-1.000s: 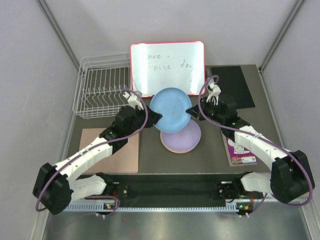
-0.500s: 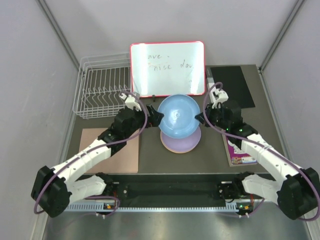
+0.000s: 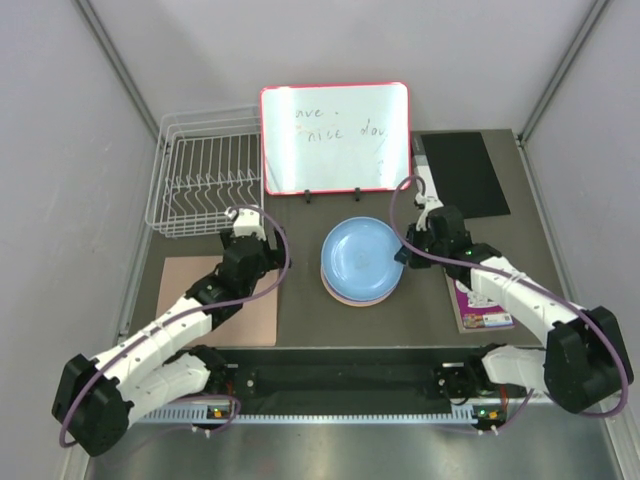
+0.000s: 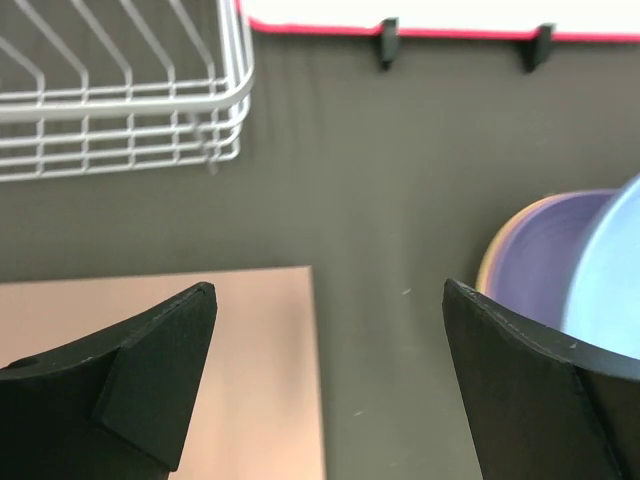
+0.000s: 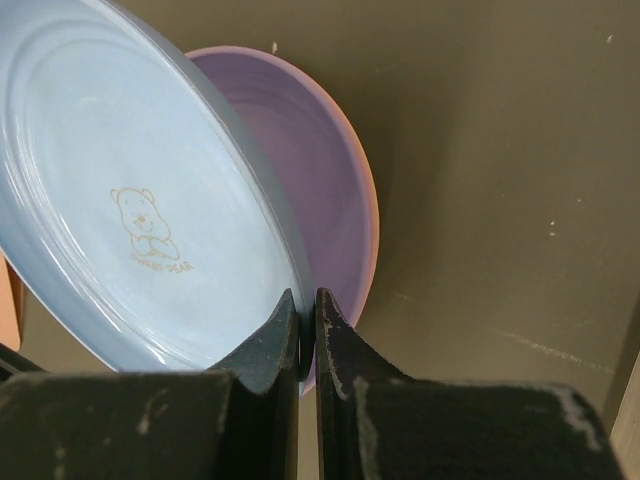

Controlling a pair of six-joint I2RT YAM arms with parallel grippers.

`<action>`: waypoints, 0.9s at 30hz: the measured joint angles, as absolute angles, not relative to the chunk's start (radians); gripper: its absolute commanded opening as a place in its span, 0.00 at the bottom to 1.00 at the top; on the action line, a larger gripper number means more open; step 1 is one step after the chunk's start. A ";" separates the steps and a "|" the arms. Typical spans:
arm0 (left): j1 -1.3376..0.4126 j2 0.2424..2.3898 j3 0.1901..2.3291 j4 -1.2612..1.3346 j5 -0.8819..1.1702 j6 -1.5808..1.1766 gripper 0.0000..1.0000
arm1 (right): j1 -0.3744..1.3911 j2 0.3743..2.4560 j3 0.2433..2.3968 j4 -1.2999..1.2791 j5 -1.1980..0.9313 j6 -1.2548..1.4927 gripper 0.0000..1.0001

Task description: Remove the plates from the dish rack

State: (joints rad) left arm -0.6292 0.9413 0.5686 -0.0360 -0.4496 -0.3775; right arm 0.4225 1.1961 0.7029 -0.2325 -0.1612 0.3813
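The light blue plate (image 3: 360, 255) lies over a stack of plates at the table's middle, and the lavender plate (image 3: 372, 296) shows under it. My right gripper (image 3: 402, 256) is shut on the blue plate's right rim. In the right wrist view the blue plate (image 5: 120, 200) tilts above the lavender plate (image 5: 315, 170), with an orange rim (image 5: 373, 235) below, and the right gripper (image 5: 307, 297) pinches the blue rim. My left gripper (image 3: 250, 222) stands open and empty left of the stack. The left gripper (image 4: 327, 292) hangs over bare table. The white wire dish rack (image 3: 205, 185) holds no plates.
A red-framed whiteboard (image 3: 335, 135) stands behind the stack on small black feet (image 4: 389, 42). A tan mat (image 3: 220, 300) lies front left, under my left arm. A black mat (image 3: 462, 172) lies back right, and a purple booklet (image 3: 482, 300) under my right arm.
The blue plate came down from mid-air between both grippers onto the stack. My left gripper opened, let go and drew back left. The right gripper kept its hold.
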 measured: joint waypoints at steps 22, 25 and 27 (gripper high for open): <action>-0.629 0.852 0.528 -0.086 -0.514 -0.307 0.99 | 0.421 1.192 0.741 -0.239 -0.079 0.313 0.66; -0.629 0.849 0.528 -0.086 -0.514 -0.301 0.99 | 0.421 1.082 0.733 -0.218 0.007 0.298 0.81; -0.629 0.849 0.528 -0.086 -0.514 -0.296 0.99 | 0.421 1.006 0.719 -0.201 0.067 0.289 0.91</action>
State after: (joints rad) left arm -0.6292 0.8486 0.5282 -0.0860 -0.5140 -0.2962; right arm 0.4213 1.0058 0.7193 -0.2012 0.0669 0.2890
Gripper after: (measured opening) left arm 0.987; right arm 0.784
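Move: The right gripper still holds the blue plate by its right rim. The purple plate on top of the stack, where it goes, lies about 8 cm to this gripper's left, 2 cm back and 3 below. The book lies some 15 cm to the right and 7 back, the white box about 15 ahead and 4 right, both some 5 cm lower. From the empty left gripper, the purple plate is roughly 20 cm right, 5 back and 9 below. Lower the right gripper barely 1.5 cm to set the blue plate on the purple one, then open the fingers to let go of its rim. Lift away about 8 cm, drifting right and slightly forward off the stack, still opening, while the fingertips tilt up nearly 20 degrees. Ease the open left gripper a little farther left, away from the stack. ##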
